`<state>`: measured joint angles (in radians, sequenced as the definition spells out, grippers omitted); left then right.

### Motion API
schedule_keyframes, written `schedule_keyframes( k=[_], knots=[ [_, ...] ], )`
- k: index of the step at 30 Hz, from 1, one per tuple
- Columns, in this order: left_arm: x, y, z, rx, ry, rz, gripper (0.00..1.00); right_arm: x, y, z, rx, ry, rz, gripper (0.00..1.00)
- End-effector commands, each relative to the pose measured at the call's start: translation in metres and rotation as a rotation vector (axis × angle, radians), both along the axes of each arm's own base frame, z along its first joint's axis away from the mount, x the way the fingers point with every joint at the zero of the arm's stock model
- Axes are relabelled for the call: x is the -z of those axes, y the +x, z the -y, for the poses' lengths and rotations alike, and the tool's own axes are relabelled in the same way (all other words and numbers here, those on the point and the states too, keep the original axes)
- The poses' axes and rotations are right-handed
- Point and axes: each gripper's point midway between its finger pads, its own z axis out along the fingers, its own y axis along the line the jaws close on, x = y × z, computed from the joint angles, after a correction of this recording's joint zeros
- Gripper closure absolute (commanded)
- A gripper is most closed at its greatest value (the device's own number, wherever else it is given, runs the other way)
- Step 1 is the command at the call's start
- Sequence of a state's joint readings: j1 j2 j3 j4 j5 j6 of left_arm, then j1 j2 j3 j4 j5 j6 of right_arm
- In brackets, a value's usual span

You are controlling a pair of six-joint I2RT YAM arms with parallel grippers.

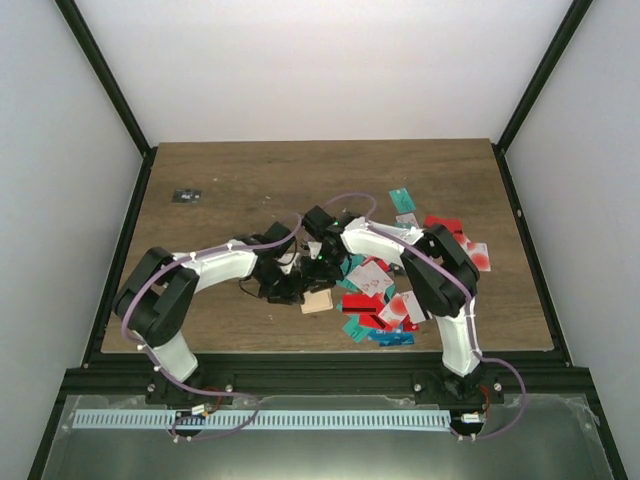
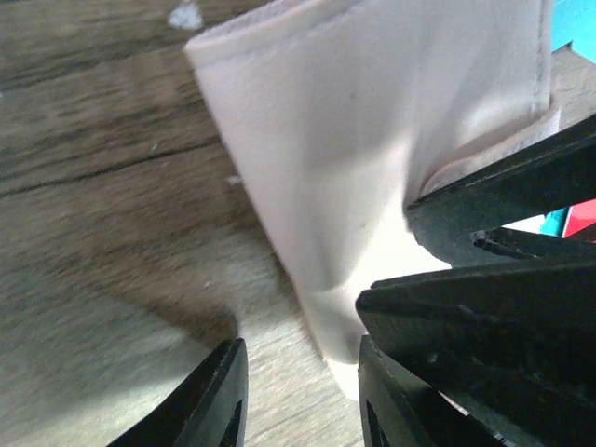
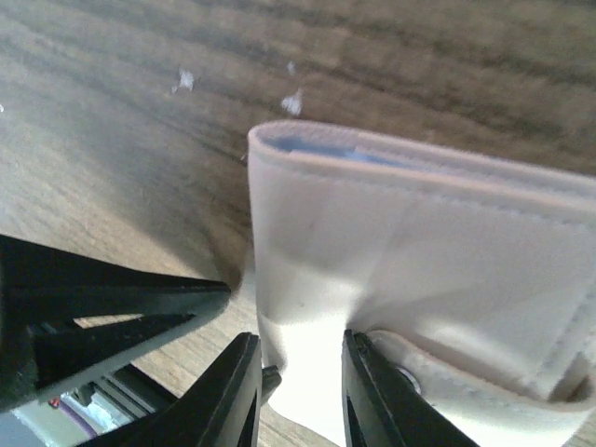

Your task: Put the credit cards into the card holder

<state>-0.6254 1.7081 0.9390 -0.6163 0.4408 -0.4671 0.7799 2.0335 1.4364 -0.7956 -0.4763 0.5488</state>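
Note:
The card holder (image 1: 316, 301) is a pale beige wallet, folded shut and lying flat on the wooden table between both grippers. A blue card edge (image 3: 317, 149) shows inside its folded end, and its snap tab (image 3: 484, 372) lies across the front. My left gripper (image 2: 300, 361) is open at the card holder's (image 2: 372, 140) corner, with the corner between its fingers. My right gripper (image 3: 300, 349) stands open astride the card holder's (image 3: 419, 242) near edge. The credit cards (image 1: 378, 300), teal, red, blue and white, lie in a loose pile to the right.
More cards lie farther back right: a teal one (image 1: 402, 196) and red ones (image 1: 443, 226). A tiny dark flat object (image 1: 186, 195) sits at the far left. The right gripper's black fingers (image 2: 503, 233) crowd the right side of the left wrist view.

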Motion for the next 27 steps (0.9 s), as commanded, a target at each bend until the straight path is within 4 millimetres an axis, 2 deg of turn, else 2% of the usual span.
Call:
schedule_keyframes(
  k=[1,4,9,12,15,17,20,22,23,24,27],
  knots=[
    [-0.019,0.008,-0.006,0.022,0.024,0.073,0.64,-0.012,-0.013,-0.006,-0.024,0.064,0.005,0.71],
    [-0.033,0.014,-0.01,0.017,0.026,0.109,0.62,-0.037,-0.004,-0.009,-0.007,0.137,0.046,0.63],
    [-0.071,0.029,-0.015,0.0,0.009,0.192,0.6,-0.08,0.011,-0.005,0.022,0.227,0.114,0.35],
    [-0.097,0.04,-0.019,-0.015,-0.003,0.256,0.56,-0.102,0.024,0.006,0.051,0.259,0.172,0.27],
    [-0.125,0.051,-0.025,-0.035,-0.011,0.333,0.51,-0.124,0.037,0.022,0.084,0.273,0.251,0.23],
    [-0.143,0.06,-0.03,-0.049,-0.005,0.394,0.43,-0.137,0.047,0.034,0.107,0.281,0.3,0.22],
    [-0.171,0.073,-0.037,-0.074,0.006,0.496,0.19,-0.155,0.062,0.055,0.144,0.283,0.386,0.18],
    [-0.192,0.083,-0.042,-0.092,0.014,0.576,0.12,-0.168,0.072,0.07,0.172,0.276,0.45,0.14],
    [-0.2,0.087,-0.044,-0.1,0.018,0.612,0.09,-0.173,0.078,0.079,0.19,0.265,0.479,0.04],
    [-0.209,0.091,-0.047,-0.11,0.021,0.651,0.03,-0.179,0.085,0.087,0.21,0.254,0.509,0.01],
    [-0.231,0.103,-0.055,-0.134,0.037,0.782,0.0,-0.194,0.106,0.117,0.279,0.177,0.608,0.0]
  ],
)
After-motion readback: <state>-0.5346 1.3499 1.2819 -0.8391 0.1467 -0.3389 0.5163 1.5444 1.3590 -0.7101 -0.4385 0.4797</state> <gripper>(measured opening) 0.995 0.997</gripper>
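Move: The closed card holder lies right under both hands. Its middle is about 3 cm to the right of the left hand, 1 cm ahead and 1 cm below. From the right hand it is some 2 cm to the right, level fore and aft, and 2 cm below. From the right hand, the teal cards lie about 8 cm right and 4 cm ahead, and the red striped card some 12 cm right and 2 cm back. Both hands come clear of the closed card holder and climb away, their partly open fingers spreading to fully wide. The left rises about 20 cm, swinging forward and later somewhat left, its fingertips tipping up and forward some 35 degrees. The right, after easing slightly back, rises about 17 cm while going forward and then increasingly right, its fingers also tipping forward as the wrist rolls a little. ##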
